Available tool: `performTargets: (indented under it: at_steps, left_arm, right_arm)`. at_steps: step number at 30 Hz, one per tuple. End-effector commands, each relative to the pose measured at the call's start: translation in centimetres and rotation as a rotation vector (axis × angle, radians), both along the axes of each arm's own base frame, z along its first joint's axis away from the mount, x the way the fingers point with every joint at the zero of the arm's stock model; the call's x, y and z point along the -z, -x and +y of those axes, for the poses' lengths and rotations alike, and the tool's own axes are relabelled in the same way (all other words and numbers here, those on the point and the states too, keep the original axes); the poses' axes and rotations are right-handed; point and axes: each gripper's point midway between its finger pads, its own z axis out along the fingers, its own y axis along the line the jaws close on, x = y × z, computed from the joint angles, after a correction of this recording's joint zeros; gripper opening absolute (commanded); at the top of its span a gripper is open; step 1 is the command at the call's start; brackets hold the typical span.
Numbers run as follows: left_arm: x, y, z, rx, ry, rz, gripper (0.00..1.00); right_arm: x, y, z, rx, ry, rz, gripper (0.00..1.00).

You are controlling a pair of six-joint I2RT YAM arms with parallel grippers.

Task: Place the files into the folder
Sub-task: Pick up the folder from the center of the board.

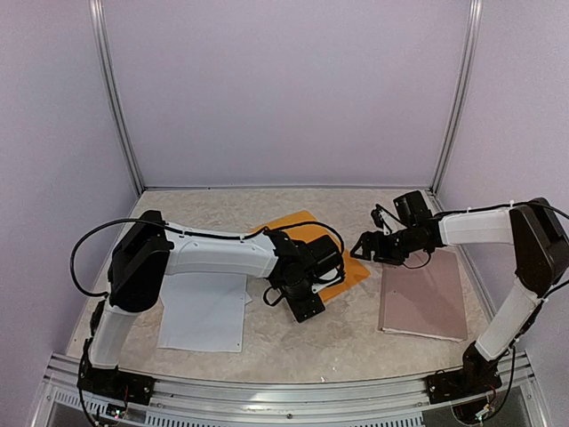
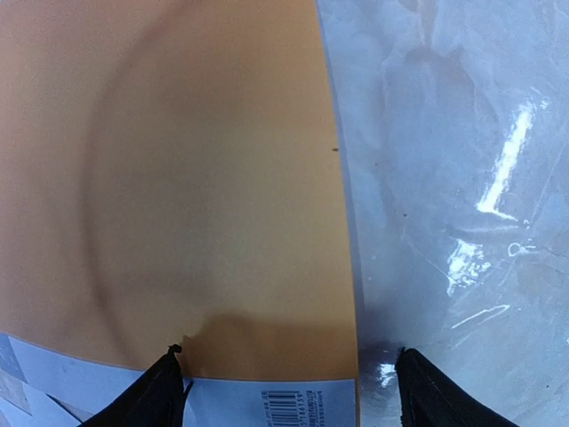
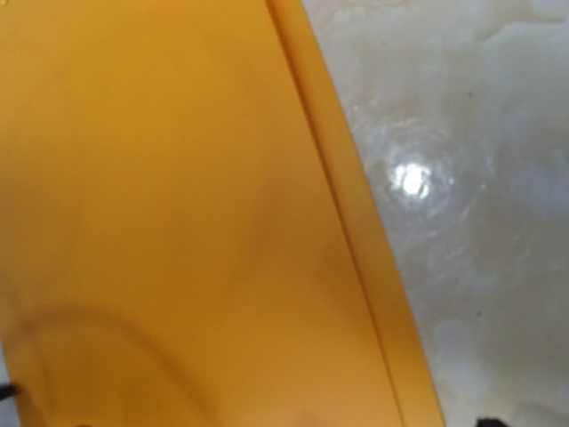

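Note:
The orange-yellow folder lies flat at mid-table, partly under my left arm. The files, white sheets, lie on the table to its near left, away from both grippers. My left gripper hangs close over the folder, open. One of its fingers is over the orange cover and the other over bare table, by a white barcode strip. My right gripper is at the folder's right side, low over the cover. It is open, and only the tips of its fingers show at the frame's edge.
A pinkish-brown flat board lies at the right, under my right arm. Pale lilac walls and metal posts close the back and sides. The marbled tabletop shows beside the folder's edge.

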Motion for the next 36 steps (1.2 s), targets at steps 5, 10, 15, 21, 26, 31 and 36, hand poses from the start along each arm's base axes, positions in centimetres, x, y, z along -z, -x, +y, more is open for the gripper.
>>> performTargets:
  at_steps: [5, 10, 15, 21, 26, 31, 36]
  left_arm:
    - [0.6, -2.0, 0.5, 0.027, -0.103, -0.099, 0.6]
    - [-0.1, -2.8, 0.4, 0.019, -0.09, -0.154, 0.46]
    - [-1.7, -3.2, 0.2, 0.019, -0.051, -0.219, 0.34]
    - [-3.5, -3.9, 0.2, 0.023, -0.022, -0.309, 0.16]
    - [-3.6, -4.0, 0.3, 0.025, -0.024, -0.336, 0.06]
    - [-4.1, -4.1, 0.4, 0.017, -0.007, -0.366, 0.0]
    - [-4.3, -4.2, 0.9, 0.01, 0.0, -0.386, 0.0]
  right_arm:
    - [0.7, 0.6, 0.3, -0.022, -0.028, 0.006, 0.91]
    - [1.0, 0.9, 0.4, -0.025, -0.039, 0.012, 0.91]
    - [1.0, 1.0, 0.5, -0.029, -0.047, 0.014, 0.91]
    - [0.5, 0.9, 0.6, -0.033, -0.049, 0.008, 0.91]
    - [0.3, 0.8, 0.6, -0.037, -0.044, 0.008, 0.91]
    - [0.3, 0.8, 0.6, -0.041, -0.045, 0.012, 0.91]
    - [-0.4, 0.5, 0.5, -0.026, -0.037, 0.011, 0.92]
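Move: The left hand's open fingers straddle the folder's near edge at its barcode corner, about 1 cm ahead and 2 cm below; the folder's middle lies some 14 cm ahead and 1 cm to the right. The white papers lie about 23 cm left and 2 cm ahead, the pink folder roughly 26 cm right and 4 cm ahead. From the right hand, the folder's middle is about 11 cm left, 1 cm ahead and 6 cm down. The left hand pushes the folder's barcode corner about 4 cm forward, its fingers shutting fully and tipping forward. ##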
